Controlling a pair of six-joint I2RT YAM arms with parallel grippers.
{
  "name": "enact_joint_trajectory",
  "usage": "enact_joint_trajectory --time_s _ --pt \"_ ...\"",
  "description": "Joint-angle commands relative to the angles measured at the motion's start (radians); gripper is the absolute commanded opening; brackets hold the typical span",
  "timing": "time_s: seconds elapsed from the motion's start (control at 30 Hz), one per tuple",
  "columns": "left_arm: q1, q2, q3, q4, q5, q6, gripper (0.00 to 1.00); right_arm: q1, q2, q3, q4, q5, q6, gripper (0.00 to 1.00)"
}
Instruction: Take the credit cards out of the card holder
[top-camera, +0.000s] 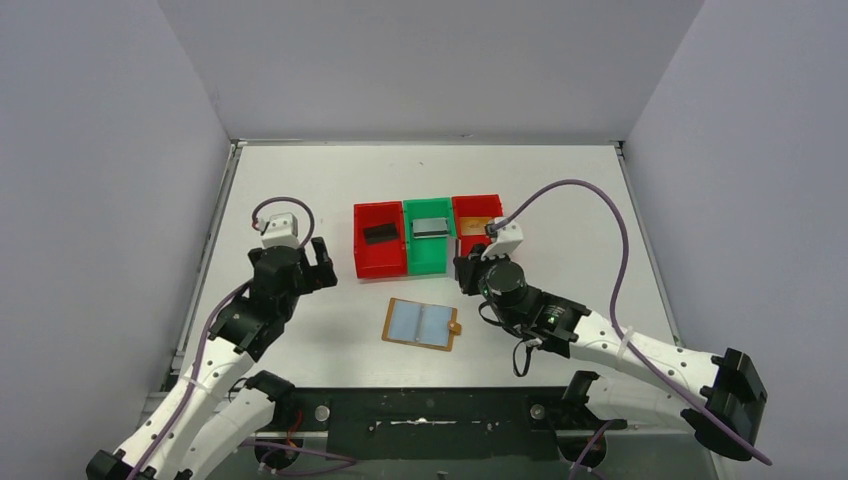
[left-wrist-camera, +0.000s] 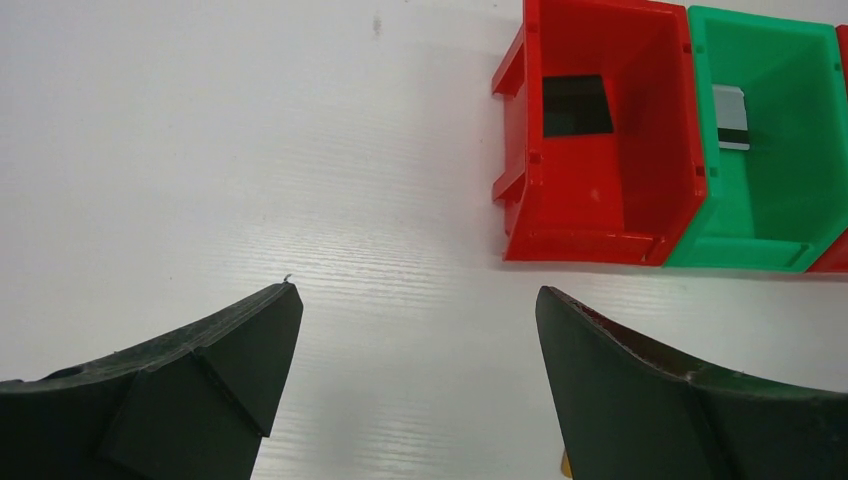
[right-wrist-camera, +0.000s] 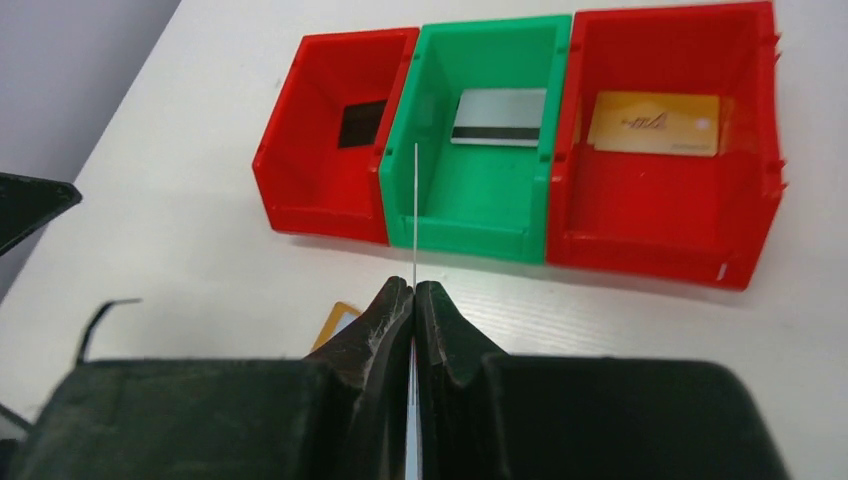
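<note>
The card holder (top-camera: 421, 323) lies open on the table between the arms, orange-tan with two pale blue-grey panels; one corner of it (right-wrist-camera: 335, 322) shows beside my right fingers. My right gripper (right-wrist-camera: 413, 288) is shut on a thin credit card (right-wrist-camera: 414, 210), seen edge-on as a pale line standing up from the jaws. It hovers just right of the holder, in front of the bins, as the top view shows (top-camera: 468, 268). My left gripper (left-wrist-camera: 415, 300) is open with only bare table between its fingers, left of the bins (top-camera: 320, 268).
Three bins stand in a row behind the holder. The left red bin (right-wrist-camera: 320, 200) holds a black card (right-wrist-camera: 362, 122), the green bin (right-wrist-camera: 470, 235) a silver card (right-wrist-camera: 498, 117), and the right red bin (right-wrist-camera: 640, 250) a gold card (right-wrist-camera: 655, 123).
</note>
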Motion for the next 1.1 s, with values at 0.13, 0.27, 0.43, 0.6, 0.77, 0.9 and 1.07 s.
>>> enact_joint_trajectory --time_s 0.13,0.27,0.43,0.6,0.77,0.9,1.07 --pt "0.039 -0.019 0.011 0.069 -0.052 0.027 0.9 -0.001 0.077 0.147 0.046 0.118 -0.478 0.0" --pt "0.051 -0.023 0.01 0.068 -0.06 0.029 0.9 -0.003 0.153 0.202 0.07 0.063 -0.701 0.0" --pt "0.058 -0.025 0.01 0.071 -0.053 0.03 0.9 -0.027 0.279 0.313 -0.006 -0.11 -0.897 0.0" --pt "0.061 -0.034 0.01 0.07 -0.055 0.033 0.9 -0.072 0.408 0.429 -0.115 -0.304 -1.066 0.0" --pt "0.062 -0.046 0.01 0.069 -0.065 0.033 0.9 -0.109 0.543 0.538 -0.225 -0.302 -1.218 0.0" --pt "0.064 -0.049 0.01 0.073 -0.064 0.034 0.9 -0.132 0.628 0.571 -0.237 -0.316 -1.31 0.0" --pt "0.07 -0.059 0.01 0.071 -0.071 0.035 0.9 -0.14 0.692 0.596 -0.229 -0.263 -1.398 0.0"
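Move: The right hand, still pinching a card, has the green bin about 11 cm ahead and 7 cm to its left, some 14 cm lower. The silver card already on that bin's floor is about 14 cm ahead and 7 cm left. The right red bin is roughly 12 cm ahead and 4 cm right, the card holder 9 cm back and 9 cm left. From the left hand, the green bin lies about 10 cm ahead and 24 cm right. Keeping the card pinched between its shut fingertips, the right hand carries it about 10 cm forward and 5 cm left to over the green bin, rising slightly before dipping, to end some 6 cm lower. The wrist rolls left side down and swings counter-clockwise, nearly 80 degrees in all, leaving the fingers steeper. The empty, open left hand drifts a couple of centimetres left, away from the bins. ##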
